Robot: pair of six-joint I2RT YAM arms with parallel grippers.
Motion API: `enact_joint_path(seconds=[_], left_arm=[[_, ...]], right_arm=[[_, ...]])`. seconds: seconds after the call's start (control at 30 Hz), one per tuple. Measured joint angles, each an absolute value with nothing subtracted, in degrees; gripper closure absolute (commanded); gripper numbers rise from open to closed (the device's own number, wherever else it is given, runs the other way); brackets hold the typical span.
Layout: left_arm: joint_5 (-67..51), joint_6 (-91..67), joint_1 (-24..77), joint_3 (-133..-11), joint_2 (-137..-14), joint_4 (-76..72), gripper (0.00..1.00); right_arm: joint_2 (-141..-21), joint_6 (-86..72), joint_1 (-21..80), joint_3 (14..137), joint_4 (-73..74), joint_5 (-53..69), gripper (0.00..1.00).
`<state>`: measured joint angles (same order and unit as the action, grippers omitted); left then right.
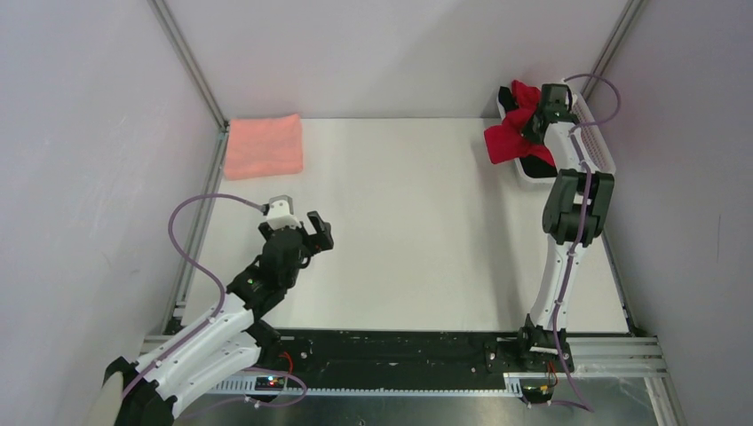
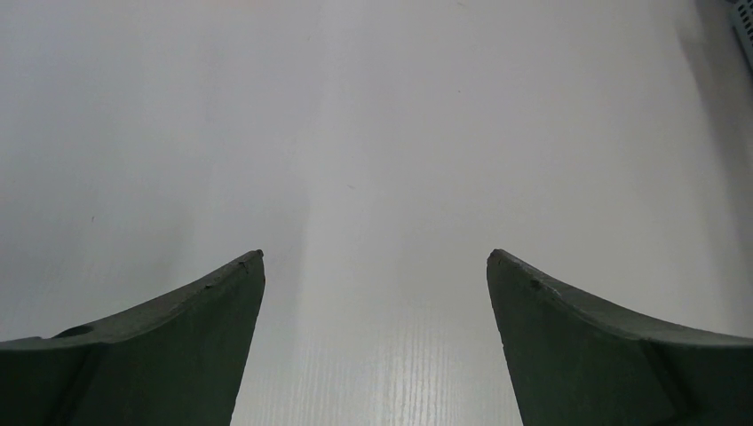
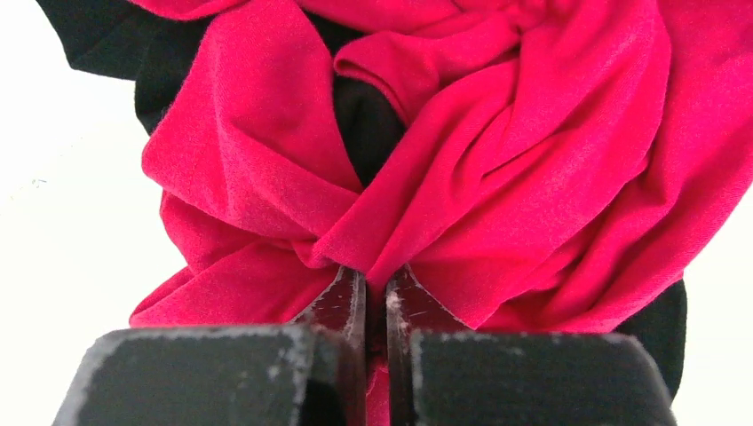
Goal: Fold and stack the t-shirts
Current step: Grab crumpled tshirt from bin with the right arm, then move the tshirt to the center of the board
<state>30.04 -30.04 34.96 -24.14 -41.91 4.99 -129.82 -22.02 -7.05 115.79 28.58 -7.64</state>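
Observation:
The salmon-pink t-shirt (image 1: 263, 146) lies folded in a rectangle at the table's far left corner. The bright red t-shirt (image 1: 511, 135) hangs crumpled over the left side of the white mesh basket (image 1: 597, 142) at the far right, with the black t-shirt (image 1: 536, 166) under it. My right gripper (image 1: 533, 120) is shut on a fold of the red t-shirt (image 3: 497, 169) above the basket; black cloth (image 3: 360, 115) shows between the folds. My left gripper (image 1: 315, 232) is open and empty over bare table on the left, its fingers (image 2: 204, 306) wide apart.
Metal frame posts (image 1: 191, 67) run along the table's back corners and grey walls close in both sides. The white tabletop (image 1: 408, 222) stretches between the two arms. The right arm's elbow (image 1: 577, 204) stands near the basket's near end.

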Motion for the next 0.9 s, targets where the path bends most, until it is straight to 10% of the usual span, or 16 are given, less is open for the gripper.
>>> enact_joint_path(seconds=[0.9], left_arm=[[26.8, -32.6, 35.0, -22.2, -25.8, 7.0, 0.02]], right_arm=[[-87.6, -13.0, 11.2, 129.6, 25.1, 4.1, 1.0]])
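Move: The right fingers are already shut on the crumpled red t-shirt in the bin; the bin's middle lies about 7 cm to their right, level fore and aft and some 5 cm lower. The black cloth showing at the bin's near side is roughly 8 cm back and 1 cm right. The open table middle, where the shirt can go, lies about 35 cm left, 22 cm back and 10 cm below; from the left hand it is some 22 cm right and 3 cm ahead. Keep the right gripper shut on the red t-shirt and pull it fast straight up out of the bin, then draw back and swing left as you climb, some 50 cm up in all and about 20 cm back and 18 cm left. Tilt the fingers up about 60 degrees and turn them counter-clockwise. Raise the open, empty left hand about 5 cm, tipping it slightly up. ##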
